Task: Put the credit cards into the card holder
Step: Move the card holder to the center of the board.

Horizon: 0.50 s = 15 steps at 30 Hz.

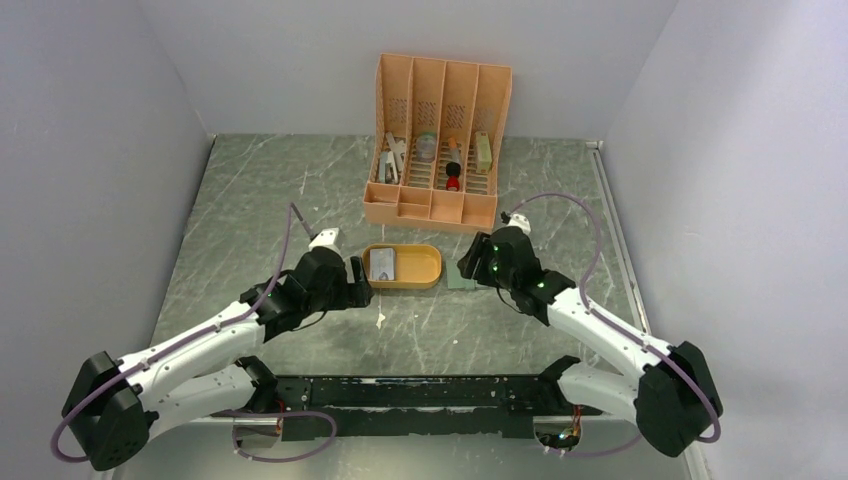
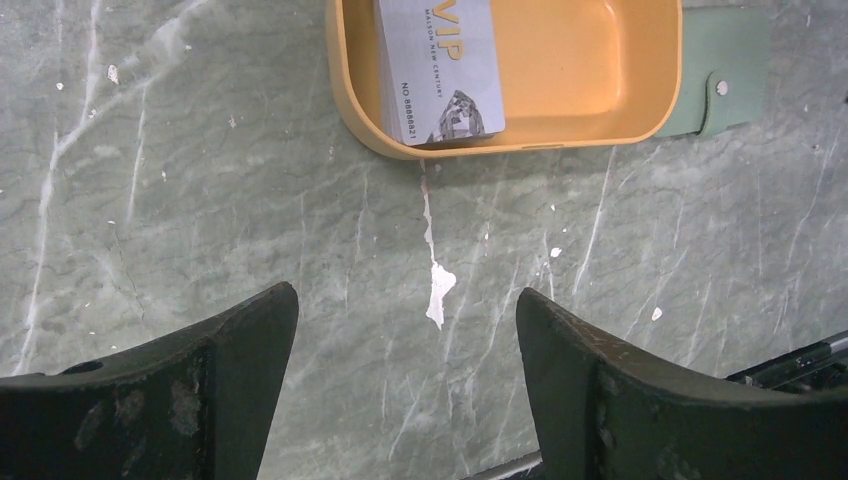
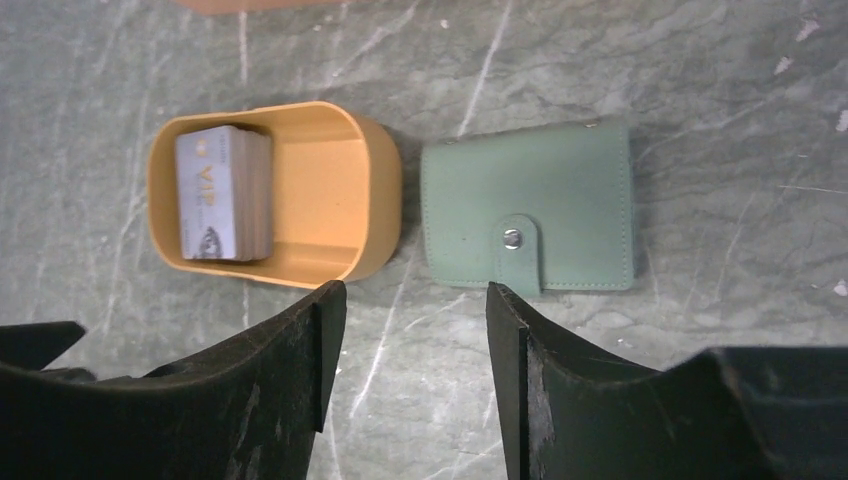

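A stack of grey credit cards marked VIP lies in the left end of an orange oval tray. In the left wrist view the credit cards lean against the tray's left wall. The grey-green card holder, closed with a snap tab, lies flat on the table just right of the tray. My left gripper hangs open over bare table in front of the tray. Over the table in front of the gap between tray and holder, my right gripper stands open and holds nothing.
A tall orange slotted organizer with small items stands behind the tray. Grey walls close in the marbled table on three sides. A black rail runs along the near edge between the arm bases.
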Motion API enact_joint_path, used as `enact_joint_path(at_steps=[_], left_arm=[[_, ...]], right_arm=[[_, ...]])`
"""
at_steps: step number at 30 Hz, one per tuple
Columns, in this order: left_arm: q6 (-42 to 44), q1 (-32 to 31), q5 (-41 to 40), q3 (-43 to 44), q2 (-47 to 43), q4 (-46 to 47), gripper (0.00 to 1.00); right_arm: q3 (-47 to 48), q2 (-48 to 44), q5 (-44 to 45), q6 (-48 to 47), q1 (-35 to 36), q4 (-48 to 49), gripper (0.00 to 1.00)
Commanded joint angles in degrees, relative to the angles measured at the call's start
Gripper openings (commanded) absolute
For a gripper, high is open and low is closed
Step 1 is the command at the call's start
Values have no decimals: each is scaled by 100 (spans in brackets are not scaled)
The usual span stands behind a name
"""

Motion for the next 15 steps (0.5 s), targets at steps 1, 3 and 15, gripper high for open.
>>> enact_joint_path(at_steps=[1, 3, 15], left_arm=[[-133, -2, -134, 62, -123, 95, 85], [-148, 8, -103, 14, -113, 191, 84], [-79, 29, -39, 11, -168, 44, 83]], right_arm=[[17, 312, -62, -160, -245, 104, 57], [-33, 415, -44, -222, -403, 108, 57], [13, 1465, -336, -131, -1208, 574, 63]])
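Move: The card holder lies flat on the board about 10 cm below the right hand, some 3 cm ahead and 2 cm to its right. The yellow tray is about 14 cm left of that hand and 5 cm ahead, at much the same depth, with the stack of cards in it some 18 cm left and 5 cm ahead. From the left hand, the card holder is about 22 cm right, 9 cm ahead and 9 cm below. Lower the right gripper about 5 cm towards the card holder, shifting it 4–5 cm to the right, away from the yellow tray, and nearly 3 cm forward on the way down. Tip the fingers a little further down and turn the wrist slightly clockwise, under 10 degrees each. Keep the fingers roughly half open, without gripping anything yet. ##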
